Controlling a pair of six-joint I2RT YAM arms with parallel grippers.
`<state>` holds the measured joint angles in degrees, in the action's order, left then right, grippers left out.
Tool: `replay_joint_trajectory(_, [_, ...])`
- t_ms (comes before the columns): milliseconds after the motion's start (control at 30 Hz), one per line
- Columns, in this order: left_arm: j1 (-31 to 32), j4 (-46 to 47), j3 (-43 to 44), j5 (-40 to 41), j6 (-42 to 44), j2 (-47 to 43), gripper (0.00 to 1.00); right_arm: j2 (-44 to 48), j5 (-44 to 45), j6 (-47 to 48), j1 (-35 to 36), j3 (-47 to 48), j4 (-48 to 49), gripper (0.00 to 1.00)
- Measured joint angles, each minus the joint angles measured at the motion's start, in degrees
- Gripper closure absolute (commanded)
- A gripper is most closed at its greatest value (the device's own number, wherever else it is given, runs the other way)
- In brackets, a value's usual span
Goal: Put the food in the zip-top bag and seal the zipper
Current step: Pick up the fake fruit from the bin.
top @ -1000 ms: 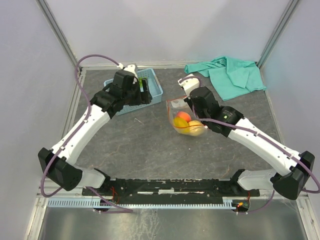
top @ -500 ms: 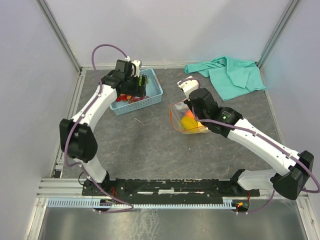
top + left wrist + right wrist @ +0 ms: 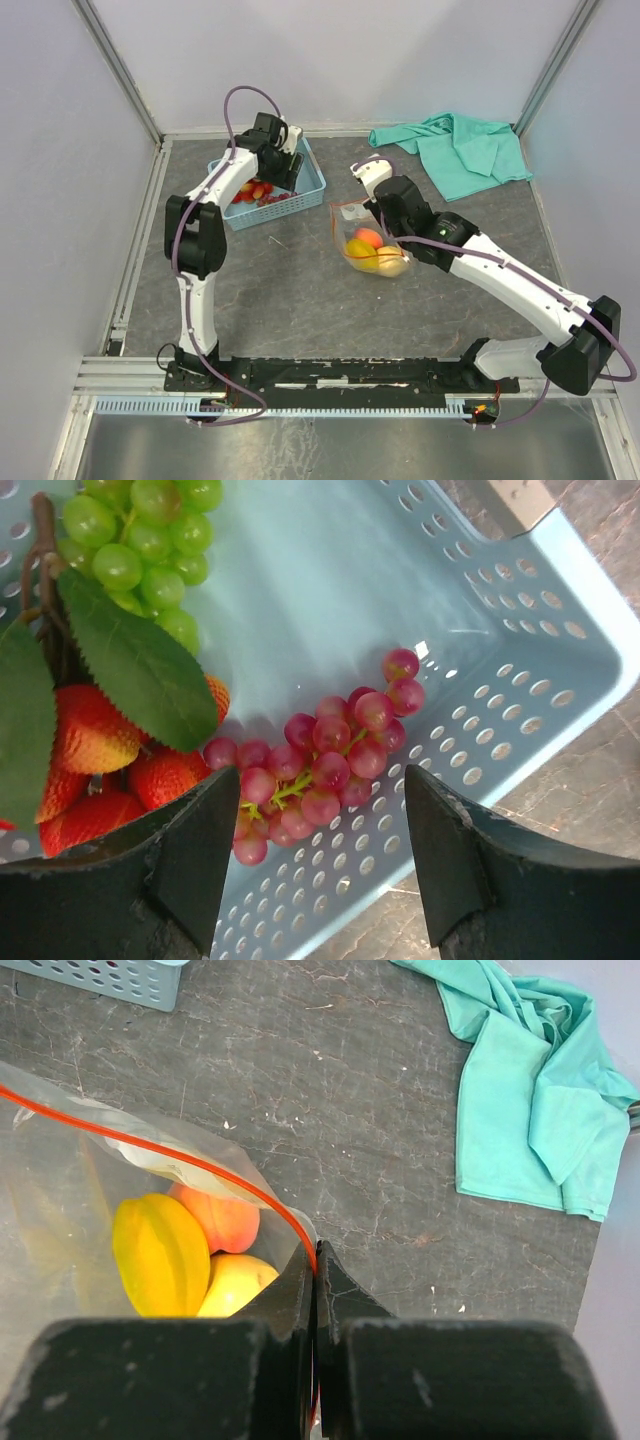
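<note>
The zip-top bag (image 3: 362,238) lies mid-table with its red-orange zipper (image 3: 190,1160) gaping. Inside it are a yellow fruit (image 3: 160,1252), a peach (image 3: 226,1220) and a lemon (image 3: 236,1282). My right gripper (image 3: 315,1260) is shut on the bag's zipper edge at its corner, and it sits just right of the bag (image 3: 385,212). My left gripper (image 3: 284,166) hangs open over the light blue basket (image 3: 312,184). Its fingers straddle the purple grapes (image 3: 340,745) from above without touching them. Green grapes (image 3: 150,540) and strawberries (image 3: 95,770) with leaves lie beside them.
A teal cloth (image 3: 460,150) is crumpled at the back right corner. The basket's perforated wall (image 3: 520,680) rises right of the left fingers. Metal frame posts and grey walls enclose the table.
The left arm has reared up and carried its gripper back over the basket, down toward the purple grapes, its jaws narrowing slightly. The right gripper shifted the bag a little, still shut on it.
</note>
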<state>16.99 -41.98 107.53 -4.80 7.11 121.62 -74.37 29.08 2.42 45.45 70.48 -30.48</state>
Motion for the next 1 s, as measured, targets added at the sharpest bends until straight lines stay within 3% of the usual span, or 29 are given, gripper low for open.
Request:
replay_joint_trajectory(600, [-0.2,-4.2,9.0,-4.9,3.5,14.5,0.35,-0.6,-0.1,-0.6,-1.0,-0.1,0.0,0.99])
replay_joint_trajectory(667, [-0.2,-4.3,9.6,-5.1,3.5,14.7,0.41,-0.7,-0.1,-0.7,-1.0,-0.1,0.0,0.99])
replay_joint_trajectory(833, [-0.2,-4.4,10.6,-5.9,3.5,15.6,0.69,-0.8,-0.1,-1.0,-1.0,-0.1,0.0,0.99])
replay_joint_trajectory(1000, [-0.2,-4.6,10.6,-6.5,3.4,15.6,0.87,-0.8,-0.1,-1.2,-1.0,-0.1,0.0,0.99])
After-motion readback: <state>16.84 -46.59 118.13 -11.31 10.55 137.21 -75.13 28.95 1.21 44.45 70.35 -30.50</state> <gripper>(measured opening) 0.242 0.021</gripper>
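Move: The red grapes lie along the bin's near wall, roughly 8 cm below the open left hand, about 1 cm ahead and 2 cm to its right. From that hand, the heap of strawberries is some 4 cm ahead and 6 cm left; the green grapes are about 9 cm straight ahead; the bin's near right corner is about 12 cm right and 1 cm back. From the right hand, the red grapes lie roughly 15 cm ahead, 21 cm left and 20 cm below. The red grapes are what the left hand sinks onto: it goes down about 8 cm into the bin, drifting slightly right, while the wrist tilts some 10 degrees so that the fingers point more steeply down. Once down it stays at that depth and the wide-open fingers close most of the way, pinching the bunch between their tips. ##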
